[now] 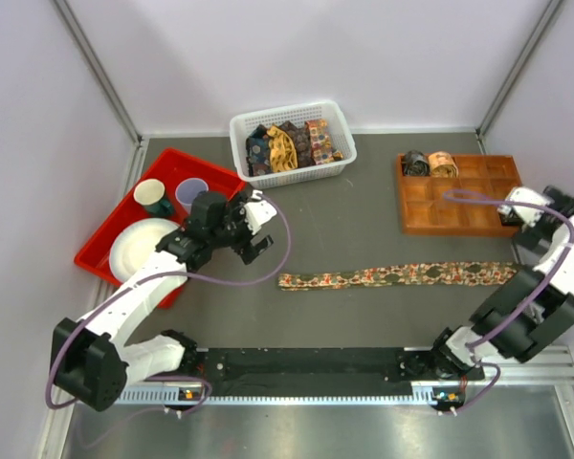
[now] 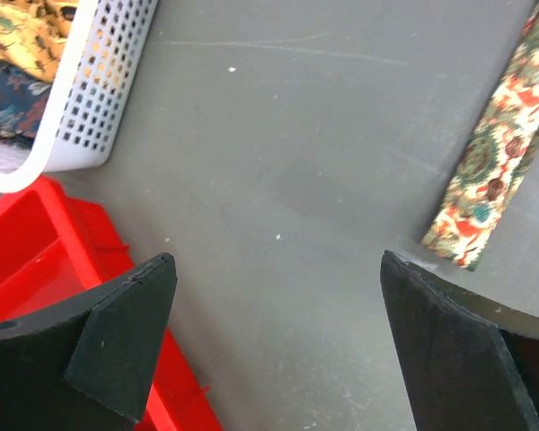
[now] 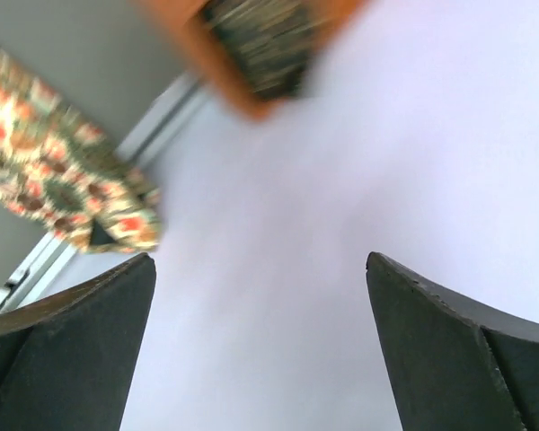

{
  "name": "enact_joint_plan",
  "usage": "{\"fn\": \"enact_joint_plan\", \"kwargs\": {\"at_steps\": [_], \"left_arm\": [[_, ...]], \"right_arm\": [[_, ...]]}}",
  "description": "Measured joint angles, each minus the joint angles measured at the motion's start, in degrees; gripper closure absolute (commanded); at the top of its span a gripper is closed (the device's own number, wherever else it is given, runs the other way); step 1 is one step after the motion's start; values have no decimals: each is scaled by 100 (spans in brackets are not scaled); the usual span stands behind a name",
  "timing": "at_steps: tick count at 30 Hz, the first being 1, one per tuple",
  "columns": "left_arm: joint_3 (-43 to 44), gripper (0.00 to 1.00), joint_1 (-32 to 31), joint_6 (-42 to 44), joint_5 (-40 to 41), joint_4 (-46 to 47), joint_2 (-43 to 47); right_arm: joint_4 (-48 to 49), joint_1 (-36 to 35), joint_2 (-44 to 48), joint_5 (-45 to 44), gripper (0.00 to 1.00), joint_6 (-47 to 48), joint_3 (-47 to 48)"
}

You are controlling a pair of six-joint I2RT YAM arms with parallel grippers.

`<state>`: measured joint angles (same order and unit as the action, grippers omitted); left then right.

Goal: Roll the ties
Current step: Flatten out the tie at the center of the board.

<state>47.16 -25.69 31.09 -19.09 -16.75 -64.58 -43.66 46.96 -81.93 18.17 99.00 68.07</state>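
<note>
One long tie, tan with orange-red motifs, lies flat across the middle of the table. Its narrow end shows right of my left gripper, which hangs open over bare table with nothing between its fingers. In the top view the left gripper is left of the tie and in front of the basket. Three rolled ties sit in the wooden tray. My right gripper is open and empty by the tray's right end. Its blurred view shows a dark rolled tie in a tray corner.
A white basket of unrolled ties stands at the back centre. A red tray at the left holds a plate and two cups. Walls enclose the table, and the right one is close to my right gripper.
</note>
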Motion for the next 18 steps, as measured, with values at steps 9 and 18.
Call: {"fn": "enact_joint_plan", "kwargs": {"at_steps": [9,18], "left_arm": [[555,1,-2,-140,-675,33,-590],[498,7,-92,898,-1377,-529,-1325]], "right_arm": [[-1742,-1591,1097,1897,1,-2258,1606],[-848,-4677,1080,3115,8,-6494,-348]]}}
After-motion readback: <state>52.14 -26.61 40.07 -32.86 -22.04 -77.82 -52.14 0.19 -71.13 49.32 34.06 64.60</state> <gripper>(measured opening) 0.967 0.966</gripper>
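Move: The tie lies stretched across the board, its left end about 7 cm back and 7 cm to the right of the left hand and some 16 cm below. From that hand the red bin stands about 27 cm left and 9 cm farther out. From the right hand, the tie's left end is roughly 70 cm left and 5 cm back, its middle 34 cm left and 4 cm back; the wooden tray is about 20 cm ahead and 20 cm left. Sweep the open right gripper about 38 cm left towards the tie's left end, arching up some 13 cm first and then sinking about 9 cm, and roll the wrist some 60 degrees so the fingers swing round to point left. Meanwhile carry the open left gripper about 4 cm right, then down towards that same end, turning slightly clockwise. Touch nothing. ##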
